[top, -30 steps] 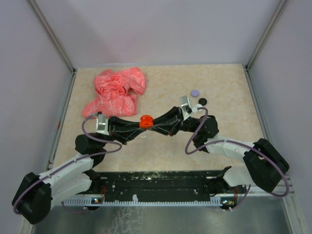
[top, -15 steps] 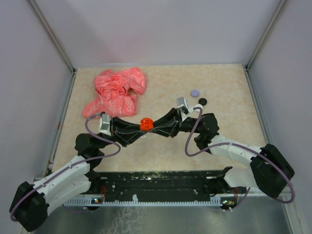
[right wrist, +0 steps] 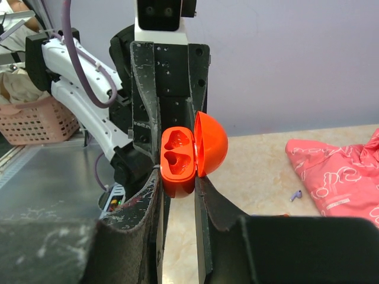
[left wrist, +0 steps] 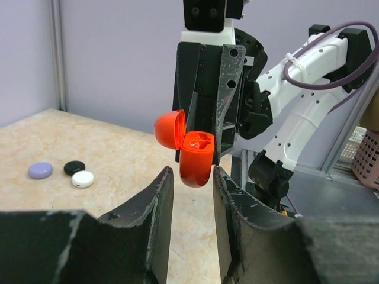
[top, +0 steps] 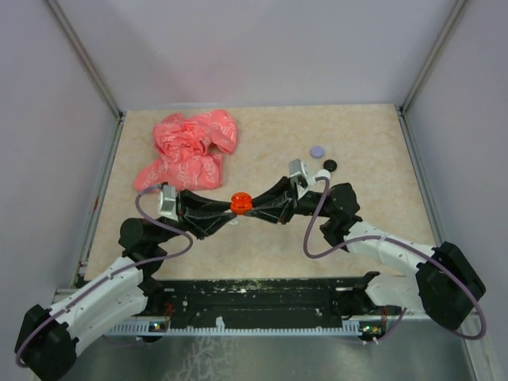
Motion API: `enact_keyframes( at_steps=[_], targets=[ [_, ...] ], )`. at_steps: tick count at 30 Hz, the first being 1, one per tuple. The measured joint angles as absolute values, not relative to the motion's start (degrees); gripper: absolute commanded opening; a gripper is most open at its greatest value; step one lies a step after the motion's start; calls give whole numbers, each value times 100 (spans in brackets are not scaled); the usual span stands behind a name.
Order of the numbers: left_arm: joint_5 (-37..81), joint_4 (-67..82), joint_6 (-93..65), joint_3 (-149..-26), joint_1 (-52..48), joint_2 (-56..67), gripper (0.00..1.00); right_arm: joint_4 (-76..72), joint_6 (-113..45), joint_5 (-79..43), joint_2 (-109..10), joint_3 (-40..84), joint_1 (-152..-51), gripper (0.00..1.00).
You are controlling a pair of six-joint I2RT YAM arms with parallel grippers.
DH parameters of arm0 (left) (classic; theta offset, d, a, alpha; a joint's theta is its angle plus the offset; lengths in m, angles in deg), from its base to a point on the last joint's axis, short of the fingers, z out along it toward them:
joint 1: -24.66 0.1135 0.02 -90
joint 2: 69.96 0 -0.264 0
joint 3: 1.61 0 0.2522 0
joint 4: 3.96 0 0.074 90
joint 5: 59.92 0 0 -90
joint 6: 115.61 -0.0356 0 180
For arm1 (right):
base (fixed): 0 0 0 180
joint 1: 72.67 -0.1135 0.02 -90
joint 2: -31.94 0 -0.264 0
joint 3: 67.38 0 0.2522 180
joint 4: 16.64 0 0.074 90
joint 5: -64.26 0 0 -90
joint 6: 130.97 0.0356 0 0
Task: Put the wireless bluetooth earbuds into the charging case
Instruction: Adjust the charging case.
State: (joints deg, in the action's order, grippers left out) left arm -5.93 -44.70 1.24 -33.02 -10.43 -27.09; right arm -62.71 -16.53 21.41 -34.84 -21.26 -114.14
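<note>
An orange charging case point(top: 240, 202) hangs above the middle of the table, where both grippers meet. My right gripper point(right wrist: 179, 183) is shut on the case's lower body point(right wrist: 178, 158). The lid point(right wrist: 212, 145) is swung open and both wells are empty. My left gripper point(left wrist: 193, 173) faces it from the other side, open, its fingertips flanking the case bottom point(left wrist: 196, 158) with a gap on the left side. One pale purple earbud point(right wrist: 296, 194) lies on the table near the cloth. No other earbuds show.
A crumpled pink cloth point(top: 189, 149) lies at the back left. Three small round discs sit at the back right: purple point(left wrist: 40, 170), black point(left wrist: 74, 167) and white point(left wrist: 82, 178). Grey walls enclose the table on three sides.
My left gripper's jaws have spread apart off the case, which stays in the right gripper. Both arms shifted only slightly.
</note>
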Motion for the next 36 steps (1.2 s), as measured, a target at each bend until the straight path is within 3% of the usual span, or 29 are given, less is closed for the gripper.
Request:
enact_keyframes(
  at_steps=[11, 16, 18, 20, 24, 36],
  targets=[
    [-573, -4450, 140, -3357, -1034, -2766, 37, -6053, -1694, 2255, -3443, -2080, -11386, 0],
    [-719, -4487, 179, -3447, -1034, -2556, 23, -6035, -1688, 2264, -3443, -2080, -11375, 0],
    [-765, -4549, 197, -3447, -1034, -2501, 14, -6031, -1683, 2275, -3445, -2080, -11375, 8],
    [-789, -4601, 227, -3447, -1032, -2471, 8, -6033, -1675, 2275, -3445, -2080, -11364, 22],
    [-796, -4699, 330, -3447, -1032, -2453, 1, -6132, -1609, 2273, -3445, -2084, -11364, 35],
    [-800, -5458, 721, -3383, -1032, -2169, 0, -6803, -1235, 2229, -3690, -2095, -11381, 42]
  ],
)
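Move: The open charging case, still gripped by the right hand, sits at the left hand's open fingertips, about 2 cm right of and 2 cm above that hand's point. It is about 1 cm left of the right hand's point and 1 cm above it. From the left hand, a white earbud lies on the table some 4 cm ahead, 3 cm left and 24 cm down; the white disc is roughly 19 cm ahead, 26 cm right, equally low. Left fingers close and pinch the charging case's lower part; right fingers then open, the left hand rising about 1.5 cm. ##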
